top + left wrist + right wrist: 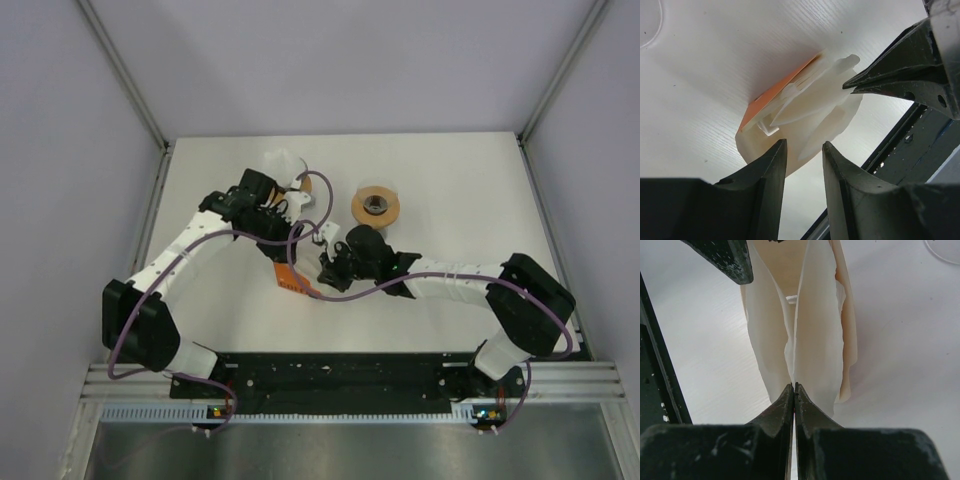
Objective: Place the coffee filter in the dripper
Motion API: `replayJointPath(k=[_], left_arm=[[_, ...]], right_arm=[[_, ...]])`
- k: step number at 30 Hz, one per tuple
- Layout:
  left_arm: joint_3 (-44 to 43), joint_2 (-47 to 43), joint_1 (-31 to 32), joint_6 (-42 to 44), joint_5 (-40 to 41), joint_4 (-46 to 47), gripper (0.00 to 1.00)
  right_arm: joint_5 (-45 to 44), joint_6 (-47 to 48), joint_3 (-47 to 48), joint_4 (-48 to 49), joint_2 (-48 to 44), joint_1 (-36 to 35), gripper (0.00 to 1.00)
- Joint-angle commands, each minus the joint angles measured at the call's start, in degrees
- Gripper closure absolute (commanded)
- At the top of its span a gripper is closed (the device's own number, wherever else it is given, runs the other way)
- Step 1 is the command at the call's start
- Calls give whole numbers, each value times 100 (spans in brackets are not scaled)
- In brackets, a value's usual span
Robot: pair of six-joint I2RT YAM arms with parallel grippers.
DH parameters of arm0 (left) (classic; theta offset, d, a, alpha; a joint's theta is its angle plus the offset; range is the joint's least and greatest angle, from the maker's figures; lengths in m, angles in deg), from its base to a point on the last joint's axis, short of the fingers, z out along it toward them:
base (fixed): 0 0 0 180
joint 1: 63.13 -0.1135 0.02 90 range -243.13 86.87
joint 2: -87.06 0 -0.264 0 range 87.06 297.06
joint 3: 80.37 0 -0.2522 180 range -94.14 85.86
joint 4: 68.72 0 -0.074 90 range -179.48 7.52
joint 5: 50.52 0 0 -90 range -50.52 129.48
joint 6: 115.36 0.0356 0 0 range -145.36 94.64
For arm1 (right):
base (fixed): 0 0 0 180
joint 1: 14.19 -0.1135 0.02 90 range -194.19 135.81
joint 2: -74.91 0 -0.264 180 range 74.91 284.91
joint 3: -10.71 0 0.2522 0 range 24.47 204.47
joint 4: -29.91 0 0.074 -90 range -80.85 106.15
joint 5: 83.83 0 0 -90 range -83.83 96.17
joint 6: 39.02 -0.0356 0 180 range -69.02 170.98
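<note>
A stack of white paper coffee filters [805, 115] stands in an open orange box [291, 278] at the middle of the table. My right gripper [793, 386] is shut on the edge of one thin filter layer [812, 340], and its fingers [900, 75] show in the left wrist view. My left gripper [802, 147] stands open right at the opposite edge of the stack, with bare table visible between its jaws. In the top view the two grippers [297, 250] [324, 268] meet over the stack. The round tan dripper [375, 205] with a dark centre hole stands apart, behind and to the right.
A clear glass-like vessel [283, 160] stands at the back behind the left arm. The black rail [340, 375] at the table's near edge is well clear of the filters. Grey walls enclose the table on three sides.
</note>
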Motion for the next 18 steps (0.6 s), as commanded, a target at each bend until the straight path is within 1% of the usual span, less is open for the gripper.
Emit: replayJointPath(k=[1,8,12,15,18], left_arm=[[75,45,67,234,-181,44,60],[154,45,75,261,-138,97,59],[163,19,75,296,-102,70,65],[155,19,75,287,-102,44,76],[111,19,75,313,-155,-9,91]], right_arm=[[108,-50,77,566,-136,-11,100],[196,-138,130,707,-144,-2,100],[161,-156,130,698,-153,-2,100],[170,-156,147,646,-92,-11,100],[187,-164,148,637,-13,-11,100]])
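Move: The open filter packet stands between the hands, its middle about 3 cm to the left hand's right, 2 cm back and 5 cm below; its near paper edge already lies between the left fingers. From the left hand, the dripper with the white cone is some 14 cm ahead and 1 cm right, and the second wooden ring 11 cm ahead and 18 cm right. From the right hand, holding a paper edge, the packet's middle lies 4 cm left, 1 cm ahead and 3 cm below. Down by only about 0.5 cm, the left hand settles over the rim of the open packet, then stays there and closes its part-open fingers most of the way, pinching the near paper layer. The right hand keeps its shut grip on the paper edge opposite, easing up and left by roughly 0.5 cm. ##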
